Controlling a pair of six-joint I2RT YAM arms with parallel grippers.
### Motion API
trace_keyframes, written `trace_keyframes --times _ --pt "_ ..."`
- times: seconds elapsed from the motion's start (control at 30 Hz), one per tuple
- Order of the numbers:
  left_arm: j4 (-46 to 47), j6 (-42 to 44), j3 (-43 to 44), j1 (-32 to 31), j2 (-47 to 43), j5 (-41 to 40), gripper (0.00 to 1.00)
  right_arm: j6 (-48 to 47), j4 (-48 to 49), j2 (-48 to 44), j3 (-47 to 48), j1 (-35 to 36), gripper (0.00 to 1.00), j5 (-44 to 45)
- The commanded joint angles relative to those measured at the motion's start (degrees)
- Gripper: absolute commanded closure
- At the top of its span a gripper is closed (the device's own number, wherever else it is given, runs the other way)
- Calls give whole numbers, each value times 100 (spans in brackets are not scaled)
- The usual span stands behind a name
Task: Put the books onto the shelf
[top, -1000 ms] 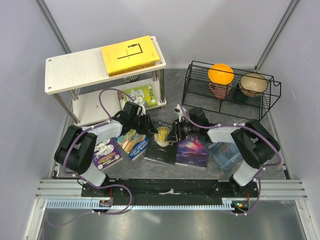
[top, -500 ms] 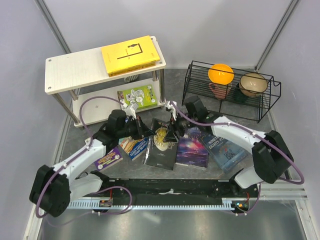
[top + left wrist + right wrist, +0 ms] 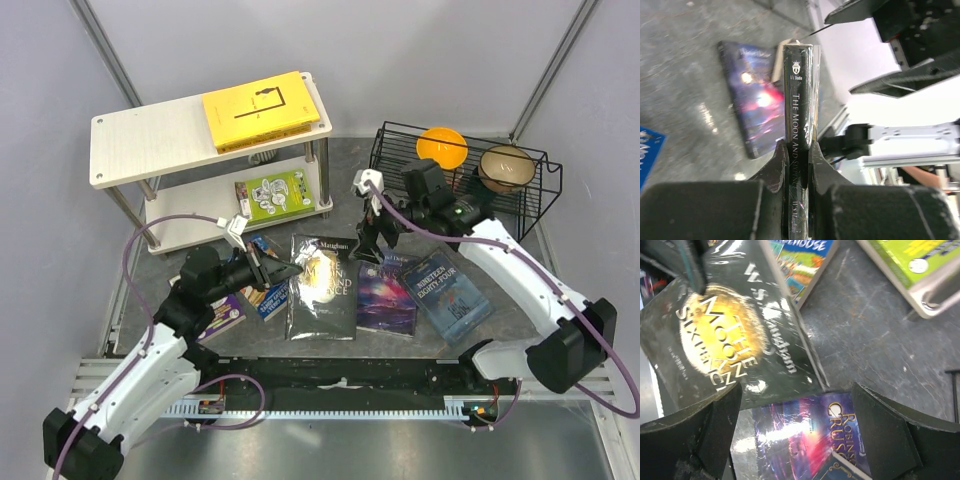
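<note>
My left gripper (image 3: 287, 270) is shut on the spine of the black-and-gold book (image 3: 325, 287). In the left wrist view the fingers (image 3: 776, 165) clamp that spine (image 3: 799, 85), with the galaxy book (image 3: 757, 100) on the floor beyond. My right gripper (image 3: 372, 240) hangs open above the galaxy book (image 3: 386, 297), holding nothing. In the right wrist view its fingers (image 3: 885, 435) straddle the galaxy book (image 3: 805, 440), with the black-and-gold book (image 3: 725, 340) to the left. A blue book (image 3: 450, 290), a multicoloured book (image 3: 264, 292) and a purple book (image 3: 216, 316) lie flat. The shelf (image 3: 150, 140) carries a yellow book (image 3: 262, 108) on top and a lime-green book (image 3: 275, 192) below.
A black wire rack (image 3: 455, 200) stands at the back right with an orange bowl (image 3: 441, 147) and a tan bowl (image 3: 505, 165). A chrome shelf leg (image 3: 940, 295) stands close to the right gripper. Purple cables loop from both arms.
The left gripper shut on the black-and-gold book and rose. The right gripper opened and rose back toward the rack.
</note>
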Motion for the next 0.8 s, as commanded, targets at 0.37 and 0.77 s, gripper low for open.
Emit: trace_keyframes --times 0.37,0.77 --pt "2020 -1904 287 -11 -564 -925 99 4880 2584 -690 -953 -411 2 -1360" --pt "2531 -2300 682 -20 -89 -917 99 8688 6313 -593 -1868 -393 38 -1968"
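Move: My left hand already pinches The Moon and Sixpence by its left edge; the book's middle is about 6 cm to the right, 4 cm back and a little below. From my right hand, wide open, that middle lies roughly 9 cm left, 10 cm back and 4 cm lower. The Robinson Crusoe book is on the table 5 cm back, 6 cm right and 20 cm below my right hand. The treehouse book lies 6 cm ahead, 9 cm left and 18 cm below my left hand. I bring my right hand up about 7 cm, then also left and slightly back, to the book's free right edge, levelling and rolling the open fingers some 55 degrees until they straddle that edge and start to close. My left hand keeps its pinch, lifting the book about 8 cm and edging forward, rolling its right side up by some 20 degrees. ##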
